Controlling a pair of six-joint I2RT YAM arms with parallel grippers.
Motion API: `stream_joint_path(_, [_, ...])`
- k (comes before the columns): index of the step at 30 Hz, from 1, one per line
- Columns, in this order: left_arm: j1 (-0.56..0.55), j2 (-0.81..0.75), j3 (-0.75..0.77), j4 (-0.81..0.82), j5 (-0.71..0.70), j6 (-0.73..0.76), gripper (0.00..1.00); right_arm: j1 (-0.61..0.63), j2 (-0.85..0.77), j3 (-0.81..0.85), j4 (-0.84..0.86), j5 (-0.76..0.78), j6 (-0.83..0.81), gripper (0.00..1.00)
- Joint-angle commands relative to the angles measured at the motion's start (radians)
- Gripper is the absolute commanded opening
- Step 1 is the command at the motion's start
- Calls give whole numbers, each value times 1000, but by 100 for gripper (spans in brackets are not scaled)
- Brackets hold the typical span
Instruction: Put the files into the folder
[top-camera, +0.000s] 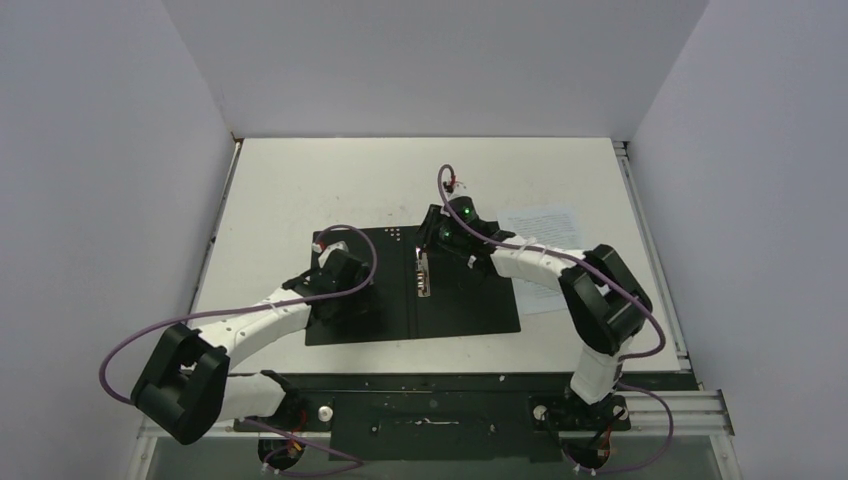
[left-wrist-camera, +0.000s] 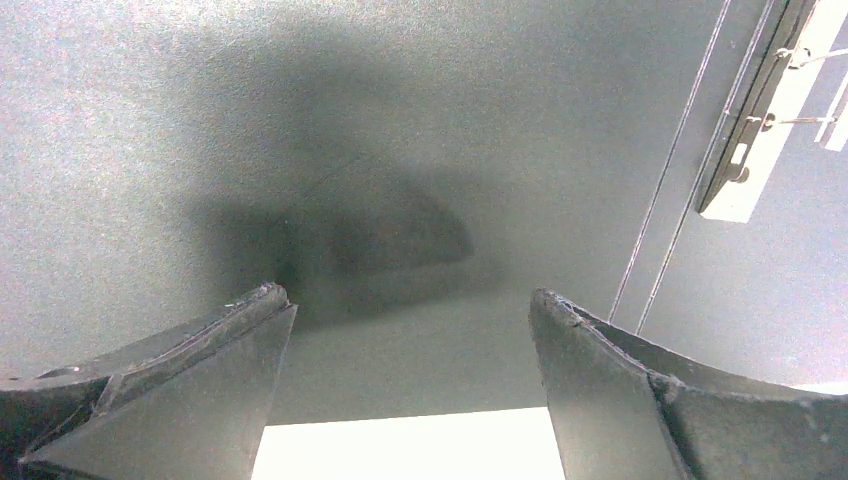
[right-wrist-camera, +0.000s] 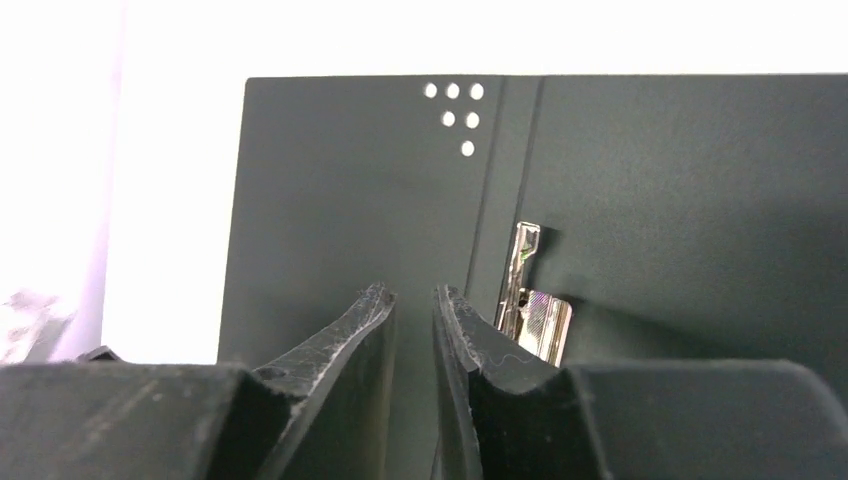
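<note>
The folder (top-camera: 470, 305) lies open on the table, black inside up, with its metal spine clip (top-camera: 424, 275) in the middle. The files (top-camera: 545, 222) are white printed sheets on the table right of the folder, partly hidden by my right arm. My left gripper (top-camera: 345, 300) hangs open over the left cover (left-wrist-camera: 200, 120), nothing between its fingers (left-wrist-camera: 250, 330); the clip (left-wrist-camera: 760, 130) shows at upper right. My right gripper (top-camera: 430, 245) hovers above the spine near the clip (right-wrist-camera: 530, 300). Its jaws (right-wrist-camera: 412, 292) stand a narrow gap apart, holding nothing.
White dots (right-wrist-camera: 455, 110) mark the folder's far edge beside the spine. Grey walls close in the white table (top-camera: 300, 190) on three sides. A metal rail (top-camera: 650, 250) runs along the right edge. The arm bases and cables sit at the near edge.
</note>
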Motion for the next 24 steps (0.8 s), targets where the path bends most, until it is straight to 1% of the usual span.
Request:
stream_joint_path(1, [-5,-59,62,-17,-21,17,88,-10,-198,-14,-70,89,-102,25])
stream_joint_path(5, [-14,-96,117,-21,17,26,88,-17,-324,-55,-167,185,-173,38])
stream_joint_path(7, [-24,-114,156,-24,46,24,88,-26,-382,-74,-241,238,-201,45])
stream_joint_path(10, [-47,-134,216,-15,63,26,89,-67,-479,-124,-295,266,-220,50])
stream_joint_path(13, [-70,-127,263,25,94,30,89,-140,-572,-160,-349,271,-235,64])
stream_joint_path(16, [-89,-92,296,88,146,20,89,-204,-630,-168,-420,283,-256,74])
stream_joint_path(20, [-130,-11,333,183,196,-5,89,-289,-680,-180,-475,297,-275,87])
stream_joint_path(24, [-182,94,403,252,216,-17,89,-385,-689,-177,-518,314,-310,95])
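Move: The right hand, nearly shut, hangs about 6 cm above the open folder; the paper's middle lies some 30 cm to its right and 2 cm back, roughly 7 cm below. The metal clip is about 4 cm back from it, neither left nor right, and the folder's middle 7 cm back and 2 cm left. From the left hand, low over the folder's left cover, the paper is about 45 cm right and 10 cm ahead, the clip 15 cm right and 8 cm ahead. Already clear of the clip, the right hand climbs about 10 cm and swings some 22 cm to its right over the folder's right cover towards the paper, spreading its almost shut fingers nearly wide and turning clockwise as it goes, touching nothing at the end. The left hand lifts from low over the left cover, up nearly 14 cm and 12 cm to the right with a little forward, in towards the clip above the folder's spine, its fingers staying wide open and the wrist tipping up and rolling by some 25 degrees. ##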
